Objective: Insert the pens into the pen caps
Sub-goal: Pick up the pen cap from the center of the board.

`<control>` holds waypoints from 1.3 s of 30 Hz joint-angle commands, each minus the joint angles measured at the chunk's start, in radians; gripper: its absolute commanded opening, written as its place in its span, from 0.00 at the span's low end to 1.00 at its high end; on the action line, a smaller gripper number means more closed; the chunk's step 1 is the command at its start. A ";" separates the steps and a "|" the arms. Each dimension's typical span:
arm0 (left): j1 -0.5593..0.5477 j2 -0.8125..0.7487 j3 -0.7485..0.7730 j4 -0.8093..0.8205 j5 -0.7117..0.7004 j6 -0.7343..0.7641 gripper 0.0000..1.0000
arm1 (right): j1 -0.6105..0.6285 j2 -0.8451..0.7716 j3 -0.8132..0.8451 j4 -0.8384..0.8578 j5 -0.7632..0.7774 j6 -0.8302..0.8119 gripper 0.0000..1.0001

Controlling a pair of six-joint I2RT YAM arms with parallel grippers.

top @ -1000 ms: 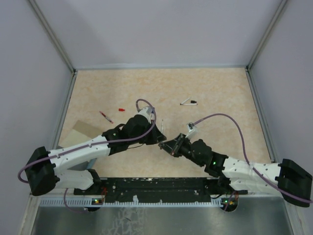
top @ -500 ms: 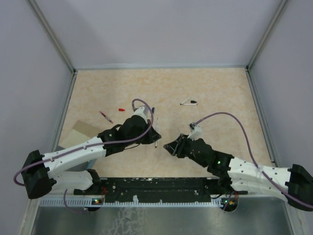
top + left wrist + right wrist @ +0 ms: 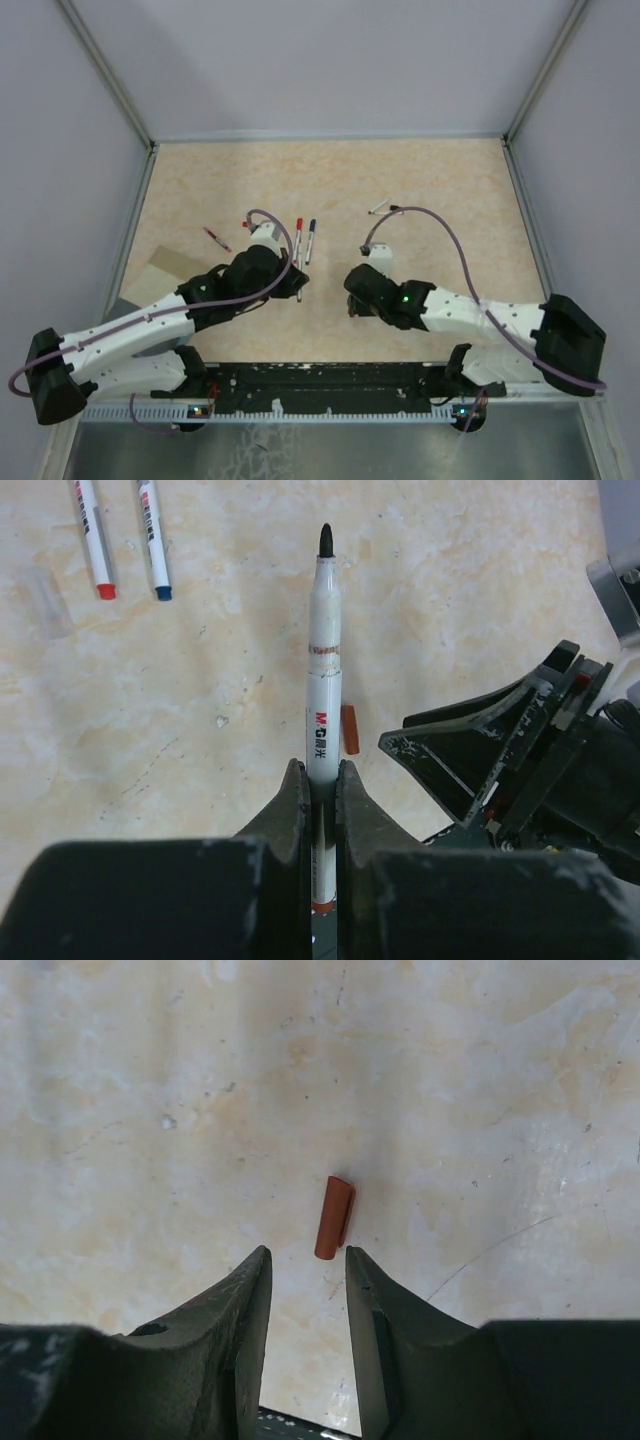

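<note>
My left gripper (image 3: pixel 321 772) is shut on a white-barrelled pen (image 3: pixel 323 670) whose bare black tip points away from me. A dark-red pen cap (image 3: pixel 334 1218) lies flat on the table just ahead of my right gripper (image 3: pixel 307 1258), which is open and holds nothing. The left wrist view shows the same cap (image 3: pixel 349 730) beside the held pen, with the right gripper's fingers (image 3: pixel 470 765) close by. In the top view both grippers hang over mid-table, left (image 3: pixel 297 283) and right (image 3: pixel 354 298). Two pens (image 3: pixel 304 238) lie side by side beyond the left gripper.
A red pen (image 3: pixel 215 238) and a small red cap (image 3: pixel 246 223) lie at the left. Another pen (image 3: pixel 378 209) lies further back right. A tan card (image 3: pixel 165 268) rests near the left wall. Purple cables loop over both wrists.
The right gripper has opened and pulled apart from the left one; the dark-red cap now lies on the table. The left arm has swung left, still gripping its pen.
</note>
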 commanded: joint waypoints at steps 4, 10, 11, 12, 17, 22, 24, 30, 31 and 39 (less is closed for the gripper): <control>0.001 -0.049 -0.057 -0.017 -0.002 0.006 0.00 | -0.026 0.238 0.168 -0.091 0.028 -0.074 0.35; 0.001 -0.099 -0.092 -0.033 -0.020 -0.003 0.00 | -0.035 0.350 0.219 -0.135 0.034 -0.060 0.31; 0.000 -0.106 -0.094 -0.035 -0.022 -0.003 0.00 | -0.037 0.360 0.223 -0.137 0.031 -0.057 0.30; 0.002 -0.111 -0.097 -0.037 -0.023 -0.003 0.00 | -0.039 0.369 0.225 -0.138 0.024 -0.056 0.29; 0.002 -0.112 -0.099 -0.039 -0.027 0.001 0.00 | -0.040 0.410 0.248 -0.143 -0.014 -0.066 0.27; 0.002 -0.112 -0.100 -0.040 -0.026 -0.005 0.00 | -0.040 0.448 0.258 -0.145 -0.039 -0.076 0.25; 0.001 -0.111 -0.103 -0.037 -0.024 -0.009 0.00 | -0.040 0.457 0.261 -0.158 -0.038 -0.076 0.21; 0.002 -0.105 -0.109 -0.036 -0.022 -0.011 0.00 | -0.040 0.413 0.247 -0.182 -0.021 -0.064 0.06; 0.002 -0.104 -0.111 -0.033 -0.018 -0.011 0.00 | -0.040 0.394 0.239 -0.181 -0.015 -0.062 0.05; 0.002 -0.011 -0.110 0.045 0.074 0.026 0.00 | -0.040 0.122 0.066 0.022 -0.042 -0.115 0.02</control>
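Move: The red pen cap lies almost straight under the right gripper's open fingers, some 6 cm below and about 1 cm ahead. From the right hand, the pen held in the left gripper is about 13 cm left, 3 cm ahead and 10 cm higher; the blue-ended pen lies about 21 cm ahead and 11 cm left, the red-ended pen level with it and 15 cm left. From the left hand the cap is about 13 cm right, 1 cm back and 16 cm below. The pen cap is pinched between the right fingers: that hand sinks about 6 cm onto it, tilting some 20 degrees so its fingers point more steeply down, closes, then rises about 2 cm with its grip kept. Meanwhile the left hand, still gripping the pen, eases about 3 cm down, 2 cm left and slightly back. ##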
